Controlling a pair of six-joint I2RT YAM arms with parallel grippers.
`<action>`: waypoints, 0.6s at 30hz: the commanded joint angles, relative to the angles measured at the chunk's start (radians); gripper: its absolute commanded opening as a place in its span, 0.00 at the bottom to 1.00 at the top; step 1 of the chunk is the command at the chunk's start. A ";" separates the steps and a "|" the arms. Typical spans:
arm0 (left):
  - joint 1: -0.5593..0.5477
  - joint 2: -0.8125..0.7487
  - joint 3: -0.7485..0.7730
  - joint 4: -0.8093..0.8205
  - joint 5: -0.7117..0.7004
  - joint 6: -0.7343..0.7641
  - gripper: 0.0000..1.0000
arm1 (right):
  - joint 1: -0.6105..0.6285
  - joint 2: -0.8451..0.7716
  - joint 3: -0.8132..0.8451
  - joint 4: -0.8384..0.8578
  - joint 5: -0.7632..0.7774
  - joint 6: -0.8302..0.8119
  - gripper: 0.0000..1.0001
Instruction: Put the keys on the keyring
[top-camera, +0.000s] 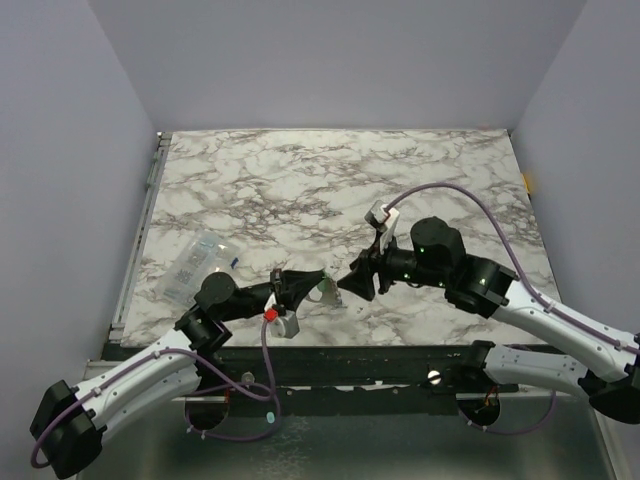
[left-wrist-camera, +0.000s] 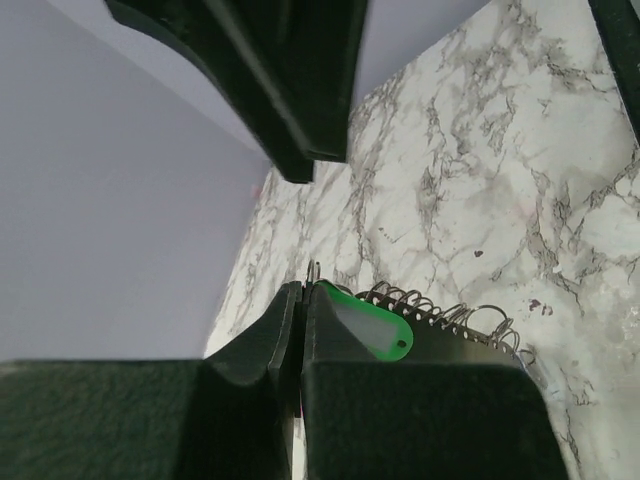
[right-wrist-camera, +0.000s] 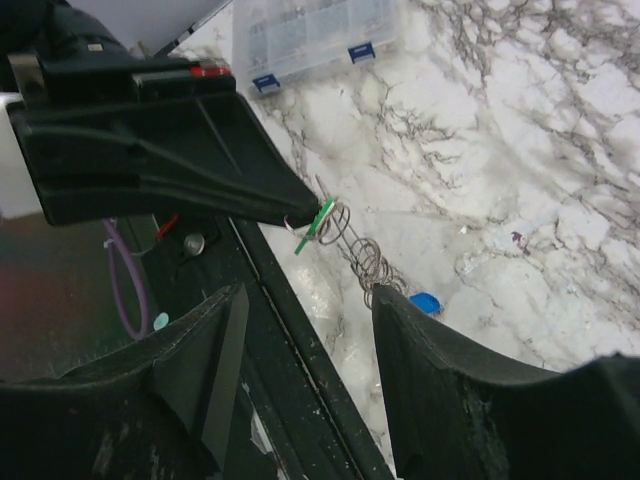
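Observation:
My left gripper (top-camera: 316, 284) is shut, well above the table. In the left wrist view a thin metal ring of the silvery keyring (left-wrist-camera: 313, 272) pokes out between its closed fingertips (left-wrist-camera: 302, 292). The green key (left-wrist-camera: 366, 322) lies against the outer side of one finger. A string of wire loops (left-wrist-camera: 450, 312) trails from the grip. The right wrist view shows the green key (right-wrist-camera: 318, 222) edge-on at the left fingers, the loops (right-wrist-camera: 358, 250) hanging in the air, and the blue key (right-wrist-camera: 425, 302) hanging at their end. My right gripper (right-wrist-camera: 310, 296) is open and empty, facing the left one (top-camera: 352, 283).
A clear plastic compartment box with small blue latches (top-camera: 197, 262) lies at the left of the marble table (top-camera: 330, 180); it also shows in the right wrist view (right-wrist-camera: 310, 30). The table's dark front rail (right-wrist-camera: 300, 360) runs along its near edge.

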 joint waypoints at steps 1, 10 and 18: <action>-0.005 0.025 0.070 0.013 -0.076 -0.136 0.00 | 0.004 -0.060 -0.168 0.267 -0.097 0.042 0.60; -0.006 0.125 0.175 0.062 -0.359 -0.634 0.00 | 0.004 -0.104 -0.330 0.549 0.011 0.091 0.62; -0.007 0.171 0.223 0.052 -0.495 -0.903 0.00 | 0.004 -0.017 -0.359 0.739 0.096 0.113 0.65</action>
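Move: The left gripper already pinches the top of the keyring, with the green key about 2 cm to the right of its hand point and 1 cm lower; the keyring's coils hang some 5 cm below the left hand point and 2 cm to its right, level fore and aft. The right gripper's open, empty fingers stand about 7 cm to the left hand's right, 1 cm back and 1 cm higher. From the right hand, the green key lies roughly 5 cm left, 1 cm ahead and 2 cm lower. Bring the left gripper forward about 6 cm and up some 3 cm, keeping its pinch on the keyring, while rolling it forward some 40 degrees and swinging its tips up and a little forward. Dip the open right gripper about 4 cm, then raise it most of the way back, easing left and forward as its fingertips tilt up; keep it clear of the keys. ##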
